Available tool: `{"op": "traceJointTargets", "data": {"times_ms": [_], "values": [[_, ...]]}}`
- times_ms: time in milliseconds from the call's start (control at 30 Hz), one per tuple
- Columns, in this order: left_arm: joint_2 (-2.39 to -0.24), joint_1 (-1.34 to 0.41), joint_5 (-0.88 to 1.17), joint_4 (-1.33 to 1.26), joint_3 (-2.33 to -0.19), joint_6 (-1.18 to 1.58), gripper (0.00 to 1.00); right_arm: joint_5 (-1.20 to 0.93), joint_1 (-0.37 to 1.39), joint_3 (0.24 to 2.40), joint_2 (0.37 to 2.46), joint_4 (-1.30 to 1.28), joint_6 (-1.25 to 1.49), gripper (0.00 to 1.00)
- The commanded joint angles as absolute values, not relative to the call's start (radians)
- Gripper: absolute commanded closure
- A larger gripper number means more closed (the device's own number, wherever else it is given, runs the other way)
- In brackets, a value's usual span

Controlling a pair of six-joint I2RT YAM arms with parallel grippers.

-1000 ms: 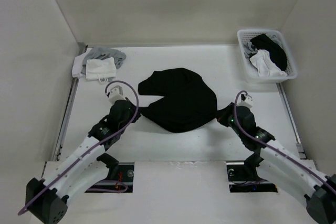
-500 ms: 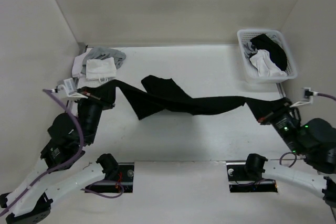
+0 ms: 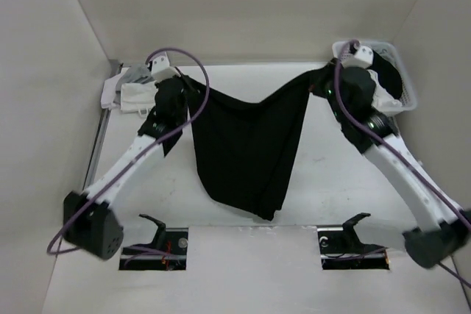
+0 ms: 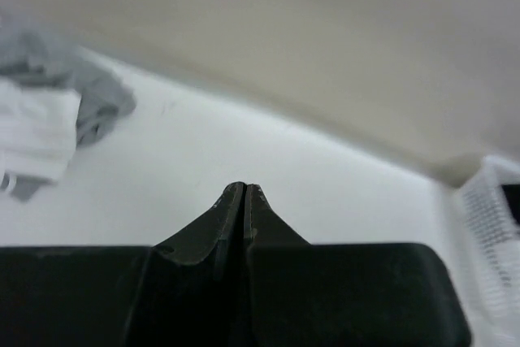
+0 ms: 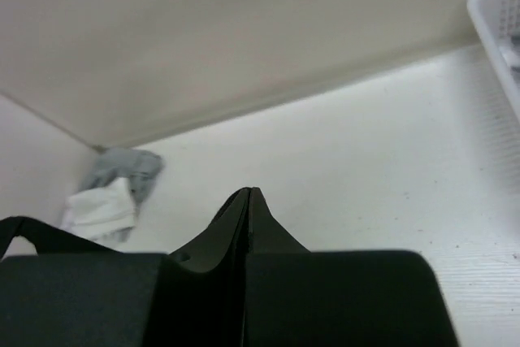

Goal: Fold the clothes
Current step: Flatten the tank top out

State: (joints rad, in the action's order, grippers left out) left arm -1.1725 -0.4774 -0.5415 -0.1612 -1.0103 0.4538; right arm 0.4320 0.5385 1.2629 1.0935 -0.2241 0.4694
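The clothes (image 3: pixel 246 145), a plain black shirt, hang spread between my two raised arms over the middle of the table, with the lower hem near the front edge. My left gripper (image 3: pixel 185 81) is shut on the shirt's upper left corner. My right gripper (image 3: pixel 321 82) is shut on the upper right corner. The top edge of the shirt sags between them. In the left wrist view the left gripper (image 4: pixel 244 188) has its jaws pressed together, and the right gripper (image 5: pixel 249 193) shows the same in the right wrist view. The pinched fabric is hard to tell from the black fingers there.
A small white cloth (image 3: pixel 138 97) and a grey garment (image 3: pixel 143 75) lie at the back left corner, close to my left arm. A white basket (image 3: pixel 409 86) with a black-and-white bundle stands at the back right, just behind my right arm. Walls close in three sides.
Both arms lifted the shirt off the table, pulled it out sideways, then swung up and back. It now hangs open as a sheet instead of lying bunched.
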Motion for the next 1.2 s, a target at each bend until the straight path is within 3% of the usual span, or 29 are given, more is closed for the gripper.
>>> {"op": "traceJointTargets", "data": {"times_ms": [0,300,467,567,667,800,1033,1167], "values": [[-1.308,-0.317,-0.313,-0.167,-1.176,0.627,1.0,0.082,0.354,1.394,1.277,-0.1,0.552,1.0],[-1.448,-0.219,-0.255,-0.08,-1.69,0.572,1.0,0.017,0.249,2.121,1.592,-0.34,0.514,1.0],[-1.428,-0.144,-0.222,-0.054,-1.785,0.554,1.0,0.012,0.254,2.429,1.68,-0.477,0.466,1.0],[-1.405,-0.117,-0.201,-0.049,-1.787,0.543,1.0,0.02,0.254,2.468,1.677,-0.531,0.44,1.0],[-1.367,-0.116,-0.206,-0.046,-1.746,0.529,1.0,0.023,0.254,2.334,1.606,-0.512,0.439,1.0],[-1.275,-0.156,-0.238,-0.069,-1.578,0.511,1.0,0.034,0.254,1.951,1.404,-0.39,0.437,1.0],[-0.916,-0.28,-0.398,-0.13,-0.977,0.525,0.99,0.101,0.347,1.118,0.932,-0.201,0.469,1.0],[-0.651,-0.349,-0.501,0.018,-0.702,0.538,0.99,0.133,0.499,0.777,0.697,-0.224,0.564,1.0]]}}
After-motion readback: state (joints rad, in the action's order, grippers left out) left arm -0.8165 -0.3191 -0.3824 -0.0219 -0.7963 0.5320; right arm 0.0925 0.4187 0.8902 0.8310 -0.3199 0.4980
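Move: Between the hands hangs the tank top, held by a corner in each gripper. Its middle lies about 15 cm right of the left hand, 12 cm back and 16 cm below; from the right hand it is some 16 cm left, 10 cm back and 20 cm below. The grey-and-white cloth pile sits about 11 cm ahead, 16 cm left and 30 cm below the left hand. The basket is about 20 cm ahead, 20 cm right and 32 cm below the right hand. Flicking the tank top out, both hands keep their pinch and whip forward 10 to 14 cm with a small dip, then swing up about 25 cm above their start, fingers tipping upward and coming back a little. Both then sweep down fast and finally draw back, the left to about its starting height, the right some 11 cm lower with fingertips tilted down. ##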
